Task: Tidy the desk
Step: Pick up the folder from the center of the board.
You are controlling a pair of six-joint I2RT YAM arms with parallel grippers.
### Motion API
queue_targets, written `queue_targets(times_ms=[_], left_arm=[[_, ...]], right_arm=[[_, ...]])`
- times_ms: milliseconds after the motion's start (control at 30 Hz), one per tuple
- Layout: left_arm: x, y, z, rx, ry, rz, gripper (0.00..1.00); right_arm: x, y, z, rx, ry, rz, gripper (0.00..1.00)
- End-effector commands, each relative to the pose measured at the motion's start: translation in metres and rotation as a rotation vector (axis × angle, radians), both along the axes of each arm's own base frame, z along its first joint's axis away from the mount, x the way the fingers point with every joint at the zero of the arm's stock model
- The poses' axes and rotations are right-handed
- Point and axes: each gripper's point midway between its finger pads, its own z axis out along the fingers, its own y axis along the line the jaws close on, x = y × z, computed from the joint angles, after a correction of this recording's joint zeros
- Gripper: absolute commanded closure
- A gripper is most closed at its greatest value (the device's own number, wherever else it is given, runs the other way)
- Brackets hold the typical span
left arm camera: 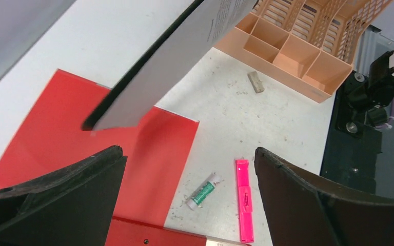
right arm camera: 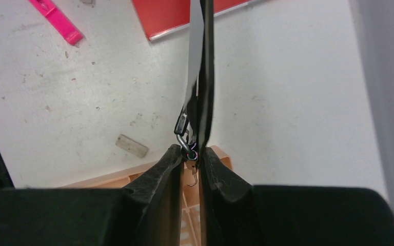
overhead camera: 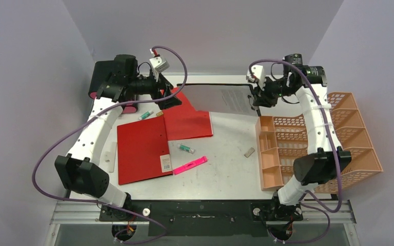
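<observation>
The white desk (overhead camera: 225,171) carries scattered stationery. A black-edged clipboard with a printed sheet (overhead camera: 220,97) hangs tilted above its far part. It shows as a grey slab (left arm camera: 169,61) in the left wrist view and edge-on (right arm camera: 201,61) in the right wrist view. My right gripper (right arm camera: 190,154) is shut on its metal clip end, over the orange tray. My left gripper (left arm camera: 187,151) stands wide open just off the clipboard's other end (overhead camera: 166,97), with nothing between its fingers.
On the desk lie a red folder (overhead camera: 141,148), a red sheet (overhead camera: 187,120), a pink highlighter (overhead camera: 190,165), a green tube (overhead camera: 186,148), a second green tube (overhead camera: 146,115) and a small grey block (overhead camera: 249,151). An orange compartment tray (overhead camera: 274,154) and file rack (overhead camera: 351,133) stand at right. A black drawer box (overhead camera: 100,82) stands far left.
</observation>
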Motion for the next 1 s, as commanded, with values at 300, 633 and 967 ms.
queue_targets(times_ms=[300, 633, 967], left_arm=[[-0.019, -0.06, 0.087, 0.216, -0.46, 0.017, 0.04], [-0.056, -0.105, 0.081, 0.114, -0.36, -0.241, 0.04], [-0.048, -0.132, 0.035, 0.194, -0.323, -0.291, 0.04]], right_arm=[[-0.047, 0.026, 0.06, -0.324, -0.252, -0.006, 0.95], [-0.054, 0.05, 0.065, -0.194, -0.249, 0.039, 0.95], [-0.064, 0.059, 0.074, -0.133, -0.26, 0.083, 0.95]])
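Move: The clipboard, held by its clip end in my right hand, has its middle about 20 cm to the right of my open left hand, 4 cm ahead and 8 cm lower. On the table some 31 cm below my left hand, the rear red folder lies 20 cm ahead and 7 cm right, and the glue stick 3 cm back and 6 cm right. From my right hand the clipboard's middle is about 17 cm left, 4 cm ahead and slightly lower. I lift my open left hand about 10 cm while carrying it right and a little back towards the clipboard, then sink it some 7 cm over the upper long edge, still edging right, its fingers dipping and swinging clockwise. Meanwhile my right hand keeps its pinch on the clip end, drawing the board back about 6 cm, left 5 cm and up, and tipping its free end down. ##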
